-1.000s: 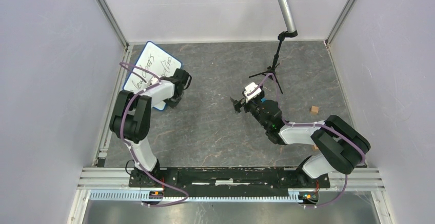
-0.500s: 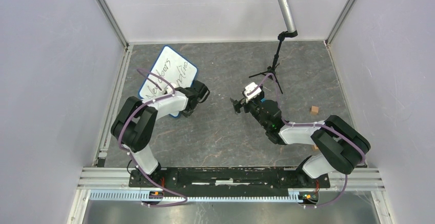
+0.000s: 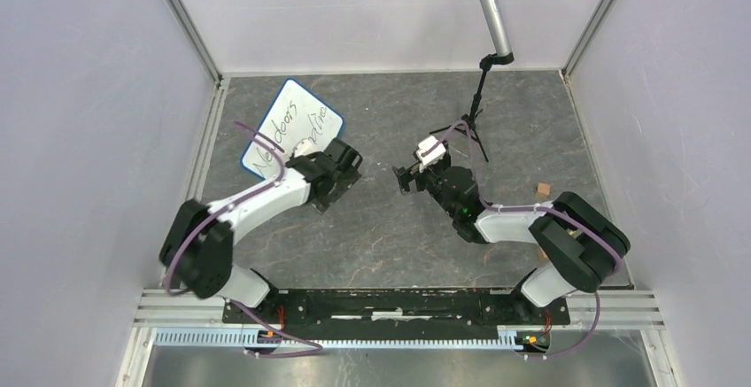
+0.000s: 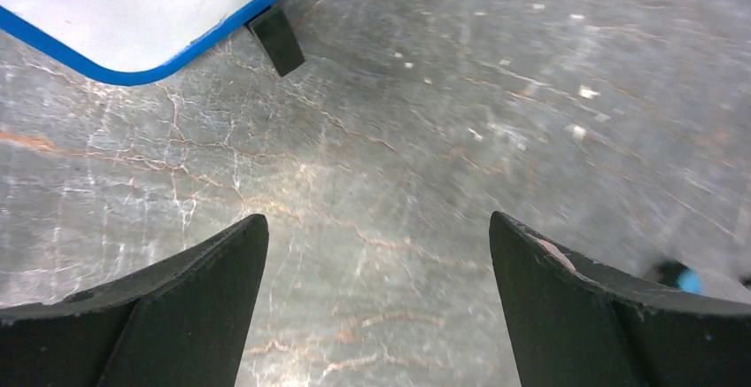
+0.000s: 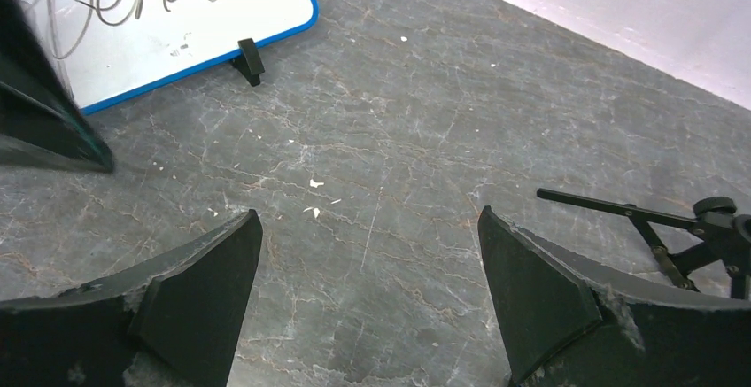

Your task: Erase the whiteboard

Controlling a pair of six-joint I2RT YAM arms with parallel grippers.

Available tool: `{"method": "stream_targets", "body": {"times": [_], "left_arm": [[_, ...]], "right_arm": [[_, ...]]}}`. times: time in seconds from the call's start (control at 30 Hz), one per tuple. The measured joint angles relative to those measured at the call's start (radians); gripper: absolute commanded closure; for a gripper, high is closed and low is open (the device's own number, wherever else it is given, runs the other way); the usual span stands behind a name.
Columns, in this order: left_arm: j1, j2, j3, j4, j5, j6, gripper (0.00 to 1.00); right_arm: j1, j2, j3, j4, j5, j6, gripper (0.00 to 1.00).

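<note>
The whiteboard (image 3: pixel 294 124), white with a blue rim and black handwriting, lies tilted at the far left of the table. My left gripper (image 3: pixel 347 174) is open and empty just off the board's near right corner, not touching it. In the left wrist view (image 4: pixel 376 219) the board's corner (image 4: pixel 106 15) and one black foot (image 4: pixel 276 40) show at the upper left. My right gripper (image 3: pixel 401 177) is open and empty mid-table, facing the board. The right wrist view (image 5: pixel 368 213) shows the board (image 5: pixel 177 28) at the upper left. No eraser is clearly visible.
A black microphone tripod (image 3: pixel 468 127) stands at the back centre, and its legs (image 5: pixel 651 228) lie close to the right gripper. A small brown block (image 3: pixel 542 189) sits at the right. Walls enclose three sides. A small blue spot (image 4: pixel 683 275) shows behind the left gripper's right finger.
The board has slid right, away from the left wall, and turned. The left gripper has come off the board's edge and moved right and nearer. The right gripper shifted slightly farther back.
</note>
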Motion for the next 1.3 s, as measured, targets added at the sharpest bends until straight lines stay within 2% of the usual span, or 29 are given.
{"method": "stream_targets", "body": {"times": [0.27,0.5,0.6,0.73,0.9,1.03,1.23,1.3], "left_arm": [[0.001,-0.344,0.018,-0.066,-0.078,0.216,0.00],[0.007,-0.657,0.032,-0.052,-0.142,0.516,0.00],[0.007,-0.737,0.064,-0.043,-0.143,0.655,0.00],[0.007,-0.783,0.133,-0.014,-0.153,0.818,0.00],[0.007,-0.818,0.150,0.088,-0.192,0.964,0.00],[0.007,-0.819,0.116,0.202,-0.193,1.053,0.00],[0.008,-0.809,0.030,0.290,-0.216,1.167,0.00],[0.015,-0.827,-0.027,0.304,-0.211,1.190,0.00]], "right_arm": [[0.043,0.166,0.155,-0.084,-0.037,0.037,0.02],[0.158,0.336,0.365,-0.182,-0.135,0.035,0.02],[0.195,0.410,0.469,-0.235,-0.156,0.029,0.02],[0.222,0.506,0.605,-0.312,-0.175,0.028,0.06],[0.223,0.597,0.715,-0.375,-0.190,0.037,0.22],[0.222,0.642,0.751,-0.413,-0.199,0.070,0.34],[0.232,0.708,0.846,-0.493,-0.226,0.080,0.36],[0.243,0.713,0.860,-0.513,-0.217,0.080,0.41]]}}
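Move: The black clip on the whiteboard's near right edge is about 24 cm left of the right hand, level fore and aft, and some 12 cm below. From that hand, the board's middle lies about 12 cm ahead and 29 cm left, the far clip 12 cm ahead and 18 cm left; the blue eraser stands about 9 cm right and 2 cm ahead. From the left hand, the near clip is about 3 cm ahead, 3 cm left and 5 cm down. Lift the open left gripper quickly away from the whiteboard, nearly 30 cm up and about 10 cm left, tilting its fingers up from the table to face forward. Meanwhile sweep the right gripper some 23 cm left to the near clip, sinking 11 cm mostly late in the reach, turning it counter-clockwise and tipping it down; close its fingers partway, one on each side of the clip. ##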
